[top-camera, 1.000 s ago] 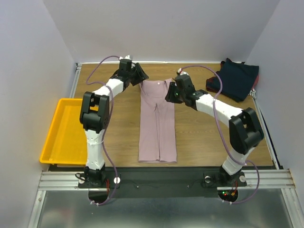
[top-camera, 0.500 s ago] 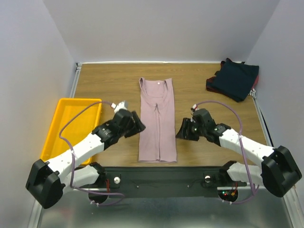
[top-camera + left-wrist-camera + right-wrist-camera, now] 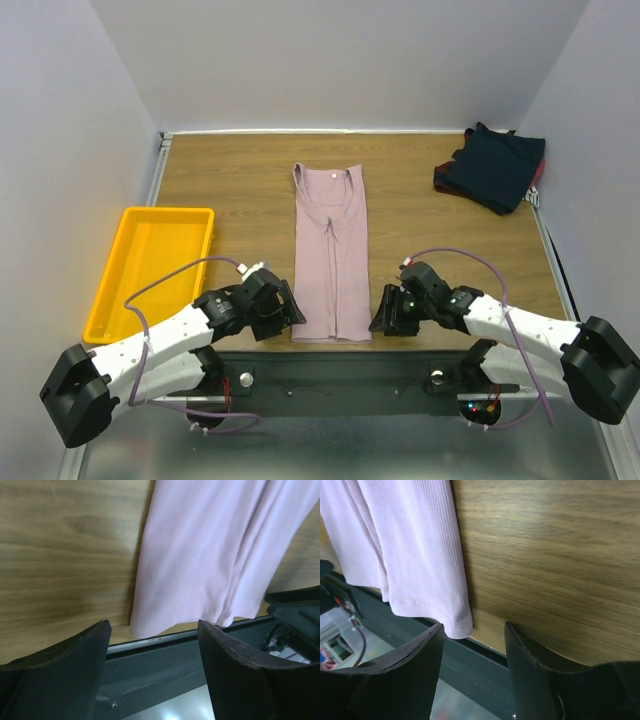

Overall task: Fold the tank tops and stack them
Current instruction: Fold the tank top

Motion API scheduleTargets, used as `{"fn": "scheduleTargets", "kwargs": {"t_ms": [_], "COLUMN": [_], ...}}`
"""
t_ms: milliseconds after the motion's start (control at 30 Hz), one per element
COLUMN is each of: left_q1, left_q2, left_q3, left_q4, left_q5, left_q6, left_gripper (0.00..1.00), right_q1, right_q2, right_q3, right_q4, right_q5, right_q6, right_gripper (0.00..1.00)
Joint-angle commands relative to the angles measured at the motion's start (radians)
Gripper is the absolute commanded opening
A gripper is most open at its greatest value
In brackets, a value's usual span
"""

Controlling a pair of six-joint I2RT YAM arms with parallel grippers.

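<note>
The pink tank top [image 3: 331,255] lies flat in a long narrow strip down the middle of the table, neck at the far end and hem at the near edge. My left gripper [image 3: 291,313] sits low by the hem's left corner, open and empty. In the left wrist view the pink tank top [image 3: 200,555] lies just beyond the open left gripper [image 3: 154,647]. My right gripper [image 3: 379,319] is open at the hem's right corner. In the right wrist view that corner of the pink tank top [image 3: 456,622] lies just beyond the tips of the right gripper [image 3: 472,647]. Dark navy tank tops [image 3: 495,166] are heaped at the back right.
A yellow tray [image 3: 150,270] stands at the table's left side. The dark metal rail [image 3: 330,368] of the near table edge runs right under both grippers. Grey walls close in the back and both sides.
Both arms have drawn back from the top's neck end to its near hem and dropped low. The pink top lies as it did half a second ago. The right jaws stand wider.
</note>
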Motion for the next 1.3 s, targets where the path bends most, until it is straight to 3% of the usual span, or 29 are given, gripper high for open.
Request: {"fn": "scheduleTargets", "kwargs": {"t_ms": [0, 500, 900, 933, 967, 1100, 1267], "left_q1": [-0.039, -0.065, -0.065, -0.066, -0.066, -0.066, -0.088], "left_q2": [0.019, 0.085, 0.105, 0.104, 0.104, 0.133, 0.151], "left_q3": [-0.042, -0.073, -0.093, -0.093, -0.091, -0.071, -0.051], "left_q4": [0.012, 0.066, 0.104, 0.11, 0.112, 0.123, 0.136], "left_q5": [0.036, 0.002, -0.013, -0.015, -0.015, -0.015, -0.013], "left_q6": [-0.052, -0.075, -0.056, -0.053, -0.049, -0.02, 0.007], "left_gripper": [0.8, 0.63, 0.36, 0.27, 0.24, 0.02, 0.0], "right_q1": [0.025, 0.091, 0.091, 0.091, 0.091, 0.091, 0.091], "right_q2": [-0.011, 0.053, 0.023, 0.026, 0.026, 0.07, 0.092], "right_q3": [-0.043, -0.109, -0.146, -0.145, -0.142, -0.123, -0.105], "right_q4": [0.051, 0.149, 0.151, 0.154, 0.152, 0.16, 0.163], "right_q5": [-0.005, 0.024, 0.11, 0.121, 0.121, 0.136, 0.141], "right_q6": [0.073, 0.176, 0.228, 0.223, 0.219, 0.203, 0.179], "right_gripper": [0.58, 0.48, 0.45, 0.45, 0.44, 0.32, 0.1]}}
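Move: The folded-in tank top lies lengthwise with its hem nearest the robot. From the left hand, the left hem corner is roughly 2 cm back, 1 cm right and 4 cm down; the seam where the flaps meet is about 11 cm right at the same line. From the right hand, the right hem corner is about 1 cm back, 2 cm left and 2 cm down, with that seam some 11 cm left and 1 cm back. The left hand sinks about 4 cm and eases some 2 cm back onto the left hem corner, its wide-open fingers shutting until they pinch the cloth. The right hand slides about 2 cm left and a little back to the right hem corner, then dips another centimetre as its half-open fingers close on that corner, turning slightly clockwise. ##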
